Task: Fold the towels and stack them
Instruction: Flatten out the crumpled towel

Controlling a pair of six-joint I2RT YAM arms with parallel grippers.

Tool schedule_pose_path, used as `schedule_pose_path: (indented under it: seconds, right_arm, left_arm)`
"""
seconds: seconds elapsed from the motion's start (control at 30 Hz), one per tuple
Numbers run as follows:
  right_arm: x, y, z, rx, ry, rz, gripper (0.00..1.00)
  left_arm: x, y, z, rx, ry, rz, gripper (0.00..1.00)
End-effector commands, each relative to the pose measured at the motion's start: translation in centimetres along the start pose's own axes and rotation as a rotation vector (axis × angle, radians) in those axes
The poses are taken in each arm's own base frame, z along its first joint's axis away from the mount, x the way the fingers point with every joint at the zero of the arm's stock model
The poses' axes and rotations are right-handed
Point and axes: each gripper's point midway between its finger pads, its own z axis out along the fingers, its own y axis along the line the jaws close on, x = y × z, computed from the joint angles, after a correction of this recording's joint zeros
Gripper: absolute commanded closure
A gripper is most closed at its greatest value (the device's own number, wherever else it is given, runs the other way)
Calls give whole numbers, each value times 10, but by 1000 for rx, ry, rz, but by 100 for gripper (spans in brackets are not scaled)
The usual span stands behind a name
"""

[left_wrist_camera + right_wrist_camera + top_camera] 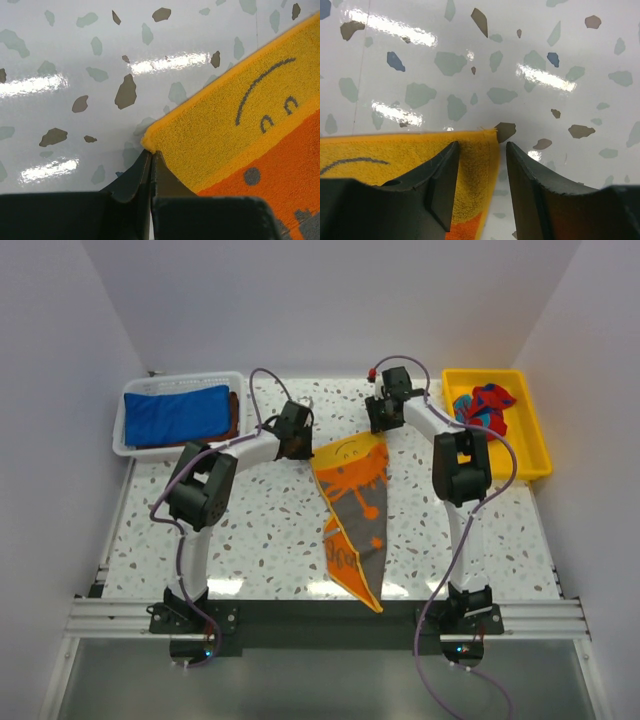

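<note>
An orange towel with grey spots and a yellow border [360,500] lies lengthwise in the middle of the table, its near end over the front edge. My left gripper [298,440] sits at its far left corner. In the left wrist view the jaws [151,151] are shut, pinching the tip of the towel [240,135]. My right gripper [380,422] is at the far right corner. In the right wrist view it [482,145] stands open, straddling the edge of the towel [395,155]. A blue towel [178,412] lies on a brown one [233,415].
The white basket [185,377] holding the blue and brown towels stands at the far left. A yellow tray [525,445] at the far right holds a crumpled red towel with blue patches [485,408]. White walls close in the table on three sides.
</note>
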Motion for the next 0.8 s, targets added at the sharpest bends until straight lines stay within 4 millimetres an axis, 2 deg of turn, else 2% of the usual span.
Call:
schedule_pose_path:
  seconds: [0.0, 0.23, 0.33, 0.43, 0.47, 0.53, 0.6, 0.63, 0.67, 0.77]
  right_arm:
    - [13, 0, 9, -15, 55, -25, 53]
    - [44, 3, 12, -14, 163, -43, 54]
    - [56, 7, 12, -22, 196, -62, 61]
    - [59, 12, 12, -43, 209, -77, 78]
    - [57, 13, 10, -48, 203, -79, 86]
    - [50, 16, 8, -59, 185, -74, 96]
    - [36, 17, -2, -63, 150, -68, 98]
    - [24, 20, -8, -73, 115, -68, 99]
    - [7, 21, -23, -71, 63, -66, 100]
    - [-34, 20, -54, -46, -62, -45, 100]
  left_arm:
    - [-2, 1, 5, -4, -19, 35, 100]
    - [1, 5, 4, -21, -13, 44, 100]
    - [0, 8, 3, -34, -18, 59, 100]
    - [-2, 12, 3, -50, -24, 78, 100]
    - [-4, 13, 3, -53, -32, 84, 100]
    - [-8, 15, 3, -45, -39, 108, 100]
    - [-19, 14, -2, -36, -65, 128, 100]
    - [-27, 18, -5, -35, -82, 130, 100]
    - [-35, 15, -10, -15, -101, 140, 100]
    - [-87, 6, -41, 14, -229, 209, 100]
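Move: The crumpled towel's far right corner lies between the right hand's open fingers, about 1 cm ahead of their midpoint and 1 cm below; the printed smile is some 7 cm left and 5 cm back of that hand, the yellow bin's middle roughly 31 cm right and 2 cm ahead. The far left corner is already held in the left hand, from which the right corner lies about 20 cm right and 10 cm ahead. The towel's far right corner is pinched as the right fingers, half open over it, shut completely, low at the table, while that hand eases about 1 cm back and 1 cm left. The far left corner stays gripped in the left fingers, which drag it about 1.5 cm left and 1 cm forward, mostly late, with a slight roll. ##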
